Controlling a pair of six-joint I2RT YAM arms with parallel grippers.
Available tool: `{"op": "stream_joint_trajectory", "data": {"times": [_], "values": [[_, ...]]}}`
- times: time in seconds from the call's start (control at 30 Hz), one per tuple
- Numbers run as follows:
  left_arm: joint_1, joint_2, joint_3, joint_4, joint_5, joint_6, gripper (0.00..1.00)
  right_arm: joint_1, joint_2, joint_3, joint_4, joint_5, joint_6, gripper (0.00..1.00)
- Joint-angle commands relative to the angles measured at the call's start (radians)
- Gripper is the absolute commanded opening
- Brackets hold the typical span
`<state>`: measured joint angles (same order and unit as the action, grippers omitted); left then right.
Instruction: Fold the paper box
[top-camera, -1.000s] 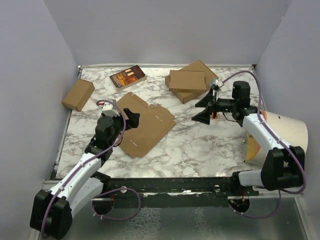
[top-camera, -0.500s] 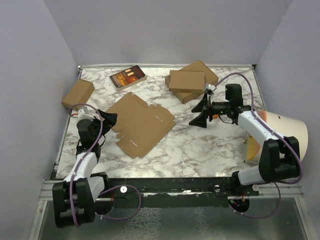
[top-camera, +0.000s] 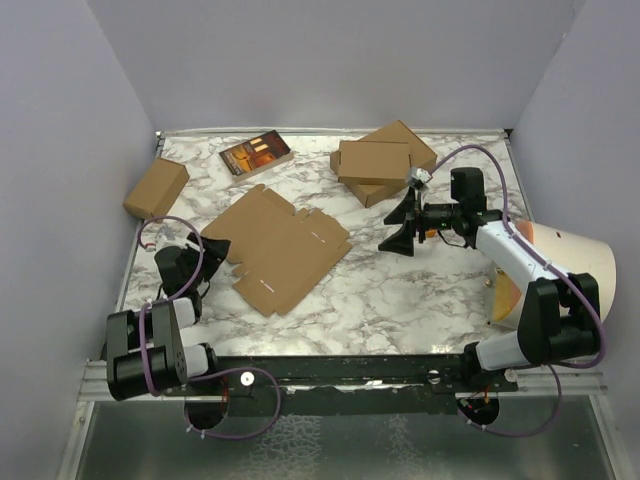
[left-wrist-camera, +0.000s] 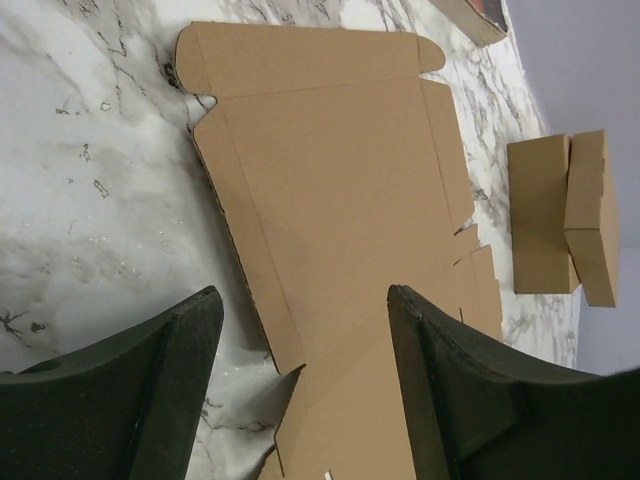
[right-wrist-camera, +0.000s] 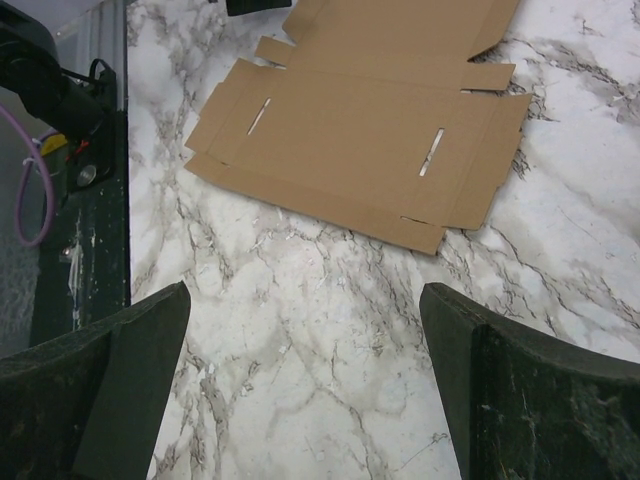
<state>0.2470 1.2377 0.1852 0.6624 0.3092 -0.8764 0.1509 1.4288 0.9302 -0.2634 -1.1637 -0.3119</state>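
The paper box (top-camera: 280, 245) lies unfolded and flat on the marble table, left of centre; it fills much of the left wrist view (left-wrist-camera: 330, 170) and shows at the top of the right wrist view (right-wrist-camera: 370, 140). My left gripper (top-camera: 213, 248) sits low by the sheet's left edge, pulled back close to its base. It is open (left-wrist-camera: 305, 300), its fingers apart above the sheet's near corner and gripping nothing. My right gripper (top-camera: 400, 226) hovers right of the sheet, wide open (right-wrist-camera: 305, 292) over bare marble.
Two ready-folded brown boxes (top-camera: 380, 160) are stacked at the back right, also in the left wrist view (left-wrist-camera: 560, 215). A small thick carton (top-camera: 156, 189) sits at the left edge and a dark printed packet (top-camera: 256, 153) at the back. A cream lampshade-like object (top-camera: 565, 265) stands at the right.
The left arm has drawn back from over the sheet toward its base at the near left, its jaws narrowing somewhat. The right gripper sank slightly, then held still.
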Motion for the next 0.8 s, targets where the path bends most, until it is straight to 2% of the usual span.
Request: {"op": "stream_joint_trajectory", "data": {"times": [0.0,0.07,0.47,0.77], "values": [[0.005,0.086,-0.005,0.173,0.039,-0.017,0.65,0.004,-0.001,0.029,-0.01,0.011,-0.017,0.99],[0.005,0.123,0.003,0.186,0.044,-0.016,0.59,0.004,-0.002,0.029,-0.01,0.012,-0.018,0.99],[0.005,0.231,0.011,0.234,0.018,-0.002,0.39,0.004,-0.011,0.024,-0.008,0.016,-0.019,0.99],[0.005,0.318,0.016,0.294,0.052,0.021,0.21,0.004,-0.018,0.023,-0.007,0.018,-0.019,0.99]]}}
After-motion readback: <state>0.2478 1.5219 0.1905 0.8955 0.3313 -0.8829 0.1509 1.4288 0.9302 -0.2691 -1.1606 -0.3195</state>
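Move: The paper box lies flat. Its near-left side edge is roughly 2 cm ahead of the left hand and about 5 cm below it, neither left nor right. The sheet's middle is some 11 cm to the hand's right and 1 cm ahead, the small brown box about 20 cm left and 17 cm ahead, the book about 26 cm ahead and 5 cm right. From the right hand that edge is some 34 cm left, 5 cm ahead and 15 cm below. Down onto the near-left edge of the flat paper box, the left hand sinks about 3.5 cm, edging forward only about a centimetre, its forward-pointing wrist hardly turning. As it sinks, the fingers narrow from well open to a small gap, the left one coming in on the outer, marble side and low under the edge, the right one over the cardboard; a firm pinch isn't visible yet. ##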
